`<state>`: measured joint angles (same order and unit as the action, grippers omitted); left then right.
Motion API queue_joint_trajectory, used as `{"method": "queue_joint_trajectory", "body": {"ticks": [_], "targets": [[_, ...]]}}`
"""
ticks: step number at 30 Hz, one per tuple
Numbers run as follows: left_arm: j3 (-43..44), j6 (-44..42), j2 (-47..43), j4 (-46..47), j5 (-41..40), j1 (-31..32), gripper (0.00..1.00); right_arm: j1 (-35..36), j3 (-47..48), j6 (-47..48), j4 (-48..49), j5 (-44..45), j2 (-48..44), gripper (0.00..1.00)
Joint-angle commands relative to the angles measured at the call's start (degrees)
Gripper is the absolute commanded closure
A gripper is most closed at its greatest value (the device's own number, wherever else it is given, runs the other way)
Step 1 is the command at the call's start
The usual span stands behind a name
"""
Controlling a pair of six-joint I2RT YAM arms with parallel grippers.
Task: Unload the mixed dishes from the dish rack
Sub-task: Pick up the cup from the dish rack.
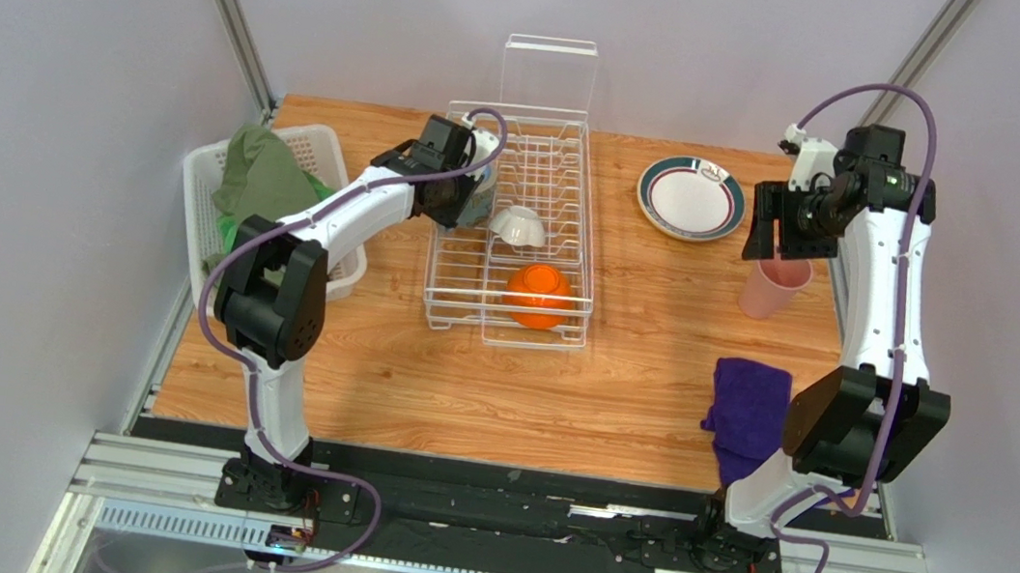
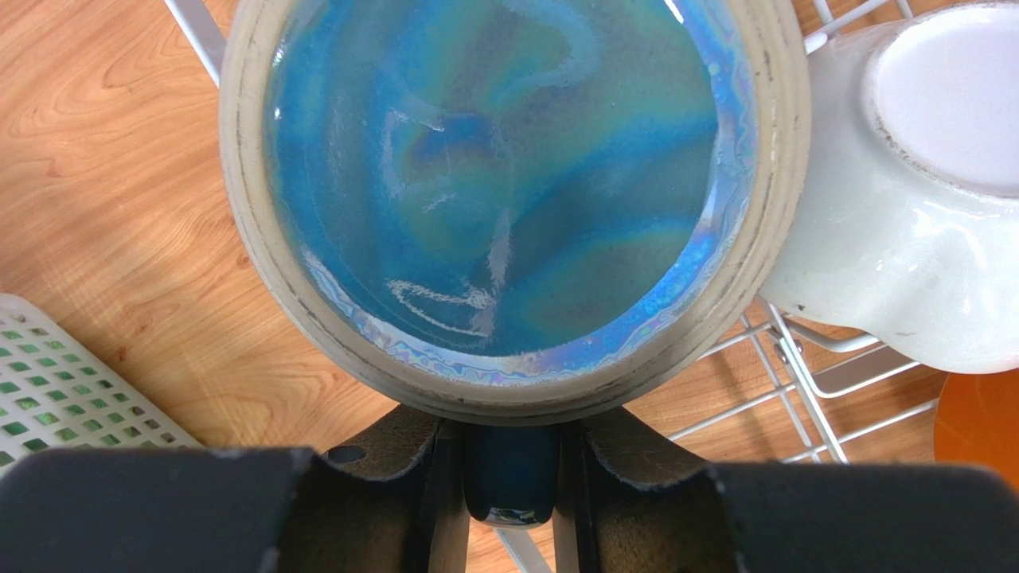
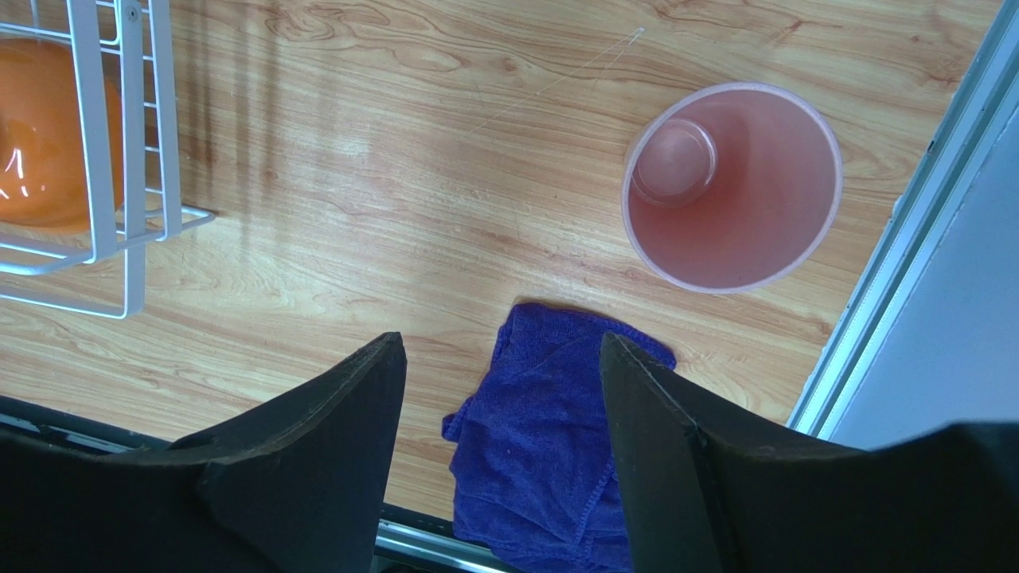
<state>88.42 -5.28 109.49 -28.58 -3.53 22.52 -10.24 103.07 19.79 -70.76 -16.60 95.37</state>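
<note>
My left gripper (image 2: 512, 448) is shut on the handle of the blue patterned mug (image 2: 502, 179), whose glazed blue underside fills the left wrist view. It stands at the left side of the white wire dish rack (image 1: 576, 178). A small white bowl (image 1: 520, 227) lies in the rack just right of the mug, and an orange bowl (image 1: 538, 295) sits at the rack's near end. The pink cup (image 1: 773, 286) stands on the table at the right. My right gripper (image 1: 770, 238) hovers open above it with nothing between its fingers (image 3: 359, 394). A dark-rimmed white plate (image 1: 691, 197) lies at the back right.
A white slatted basket (image 1: 206, 191) holding a green cloth (image 1: 264, 172) stands left of the rack. A purple cloth (image 1: 746, 411) lies by the right arm's base. The rack's open wire frame stands upright at its far end.
</note>
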Motion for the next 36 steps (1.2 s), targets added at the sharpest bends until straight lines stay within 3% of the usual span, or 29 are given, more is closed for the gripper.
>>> {"method": "queue_joint_trajectory", "body": {"ticks": [1,14,24,28,36], "targets": [[1.31,0.97,-4.37,-0.16,0.46,0.33,1.00,0.04,-0.32,0.69,1.77,-1.41,-2.12,0.36],[5.62,2.82,-10.61,-2.36,2.12,-1.43,1.00,0.05,-0.50,0.07,1.42,-3.26,-2.21,0.37],[9.22,5.01,-15.01,-3.15,11.95,-4.85,1.00,0.13,-0.59,-2.21,3.79,-11.16,-4.58,0.34],[10.80,8.43,-16.41,-3.59,19.07,-7.05,1.00,0.13,-1.99,-4.93,7.82,-20.45,-6.51,0.33],[7.56,18.53,-22.03,0.62,37.18,-9.43,1.00,3.46,-12.70,-24.22,31.98,-36.64,-10.47,0.30]]}}
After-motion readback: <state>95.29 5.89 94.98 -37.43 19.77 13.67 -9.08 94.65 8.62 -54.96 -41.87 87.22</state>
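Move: The left fingers hold the cup by its handle, its body about 5 cm ahead and 2 cm right. The open right gripper is some 40 cm right, 8 back and 12 higher; the white bowl is about 10 right and 3 ahead, the orange bowl 14 right and 7 back. From the right hand, the cup lies 38 cm left, 12 ahead, 12 below; the pink cup 6 right, 8 ahead; the plate 19 ahead, 6 left. Keeping its pinch on the cup's handle, the left hand first eases back about 2 cm, then lifts up some 15 cm out of the rack, edging slightly farther back at the end while rolling so its fingers swing some 25 degrees to the right. The empty right hand, almost still at first, then sweeps about 8 cm left and 5 cm up towards the cup, fingers staying open and swinging round to point more leftward. ##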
